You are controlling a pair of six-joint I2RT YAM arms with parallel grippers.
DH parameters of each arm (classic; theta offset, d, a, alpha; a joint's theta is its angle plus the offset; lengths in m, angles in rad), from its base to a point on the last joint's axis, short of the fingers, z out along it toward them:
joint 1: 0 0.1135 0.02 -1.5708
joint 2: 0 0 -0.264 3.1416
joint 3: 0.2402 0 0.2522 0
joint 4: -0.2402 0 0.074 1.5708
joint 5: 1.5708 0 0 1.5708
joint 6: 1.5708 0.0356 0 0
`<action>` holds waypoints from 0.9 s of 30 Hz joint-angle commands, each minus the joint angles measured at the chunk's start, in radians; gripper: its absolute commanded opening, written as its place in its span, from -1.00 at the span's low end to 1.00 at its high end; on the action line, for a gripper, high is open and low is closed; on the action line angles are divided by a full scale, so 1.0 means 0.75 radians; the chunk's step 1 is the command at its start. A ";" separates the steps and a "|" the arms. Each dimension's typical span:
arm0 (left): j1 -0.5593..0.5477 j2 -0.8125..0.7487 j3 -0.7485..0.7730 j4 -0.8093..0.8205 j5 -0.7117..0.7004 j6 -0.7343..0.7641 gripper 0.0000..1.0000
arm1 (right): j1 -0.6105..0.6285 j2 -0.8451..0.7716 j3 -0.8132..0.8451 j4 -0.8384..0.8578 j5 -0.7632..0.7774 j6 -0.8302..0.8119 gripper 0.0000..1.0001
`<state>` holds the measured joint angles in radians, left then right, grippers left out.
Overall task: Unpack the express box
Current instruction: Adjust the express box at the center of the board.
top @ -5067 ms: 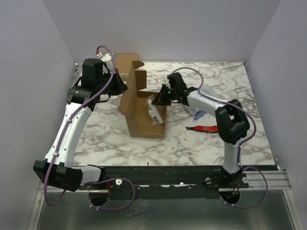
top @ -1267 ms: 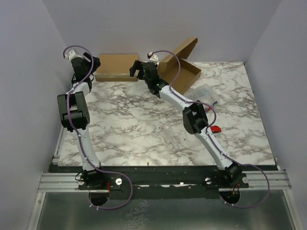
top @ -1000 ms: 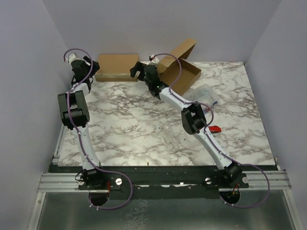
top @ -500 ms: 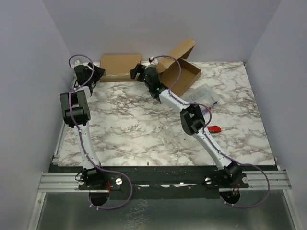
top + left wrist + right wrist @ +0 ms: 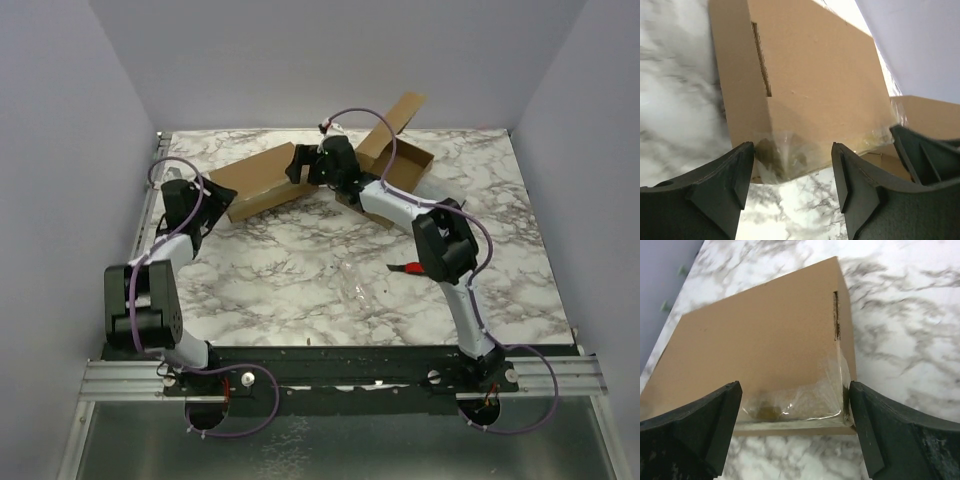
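A shut brown express box (image 5: 262,186) lies slantwise on the marble table, clear tape over its ends. My left gripper (image 5: 205,200) stands open at its left end. In the left wrist view the box's (image 5: 810,95) taped corner sits between that gripper's open jaws. My right gripper (image 5: 300,165) is open at the box's right end. In the right wrist view its taped edge (image 5: 790,405) lies between the wide-spread fingertips of that gripper (image 5: 797,432).
A second brown box (image 5: 405,160), open with its flap raised, stands at the back right behind the right arm. A red-handled tool (image 5: 415,268) lies beside the right arm's elbow. A crumpled clear plastic piece (image 5: 358,290) lies mid-table.
The shut box has come forward from the back edge and now lies slanted. The left arm has drawn back with it, folding low toward the near left.
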<state>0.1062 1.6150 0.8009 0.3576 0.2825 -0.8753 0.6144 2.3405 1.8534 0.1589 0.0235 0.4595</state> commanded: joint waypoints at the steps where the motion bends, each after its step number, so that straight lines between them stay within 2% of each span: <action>1: 0.054 -0.329 -0.146 -0.380 -0.182 0.133 0.41 | 0.082 -0.171 -0.181 -0.150 -0.208 -0.131 0.99; 8: 0.061 -0.567 -0.207 -0.695 -0.266 0.249 0.43 | 0.093 -0.363 -0.282 -0.465 -0.109 -0.245 0.99; 13: 0.059 -0.656 -0.109 -0.737 -0.312 0.426 0.43 | 0.107 -0.581 -0.492 -0.517 -0.078 -0.228 0.99; 18: 0.052 -0.416 0.195 -0.743 -0.180 0.548 0.41 | 0.128 -0.660 -0.592 -0.562 -0.215 -0.080 0.99; 24: 0.022 0.104 0.713 -0.806 -0.089 0.605 0.35 | 0.188 -0.798 -0.774 -0.543 -0.281 0.041 0.99; 27: 0.016 0.373 1.010 -0.857 -0.049 0.620 0.26 | 0.189 -0.862 -0.908 -0.449 -0.341 0.129 0.99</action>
<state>0.1284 1.6871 1.3647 -0.2161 0.1806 -0.4606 0.7525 1.7664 1.2709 -0.2173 -0.1493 0.4496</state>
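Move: The express box lies with its middle roughly 8 cm ahead and 10 cm right of the left gripper, about 6 cm lower; its near-left corner shows between those fingers. From the right gripper the express box's middle is some 10 cm left and 1 cm ahead, about 6 cm down. The open box is about 24 cm right and 2 cm ahead of the right gripper, and the clear wrapper some 14 cm right and 27 cm back. Draw both open grippers back off the express box's near corners. Pull the left about 11 cm back and slightly left, then swing it up and forward to hang high over the box's left side, rolling its left side up. Keep the right travelling back about 22 cm towards the clear wrapper, easing a little right, tipping its fingers down and turning counter-clockwise. ##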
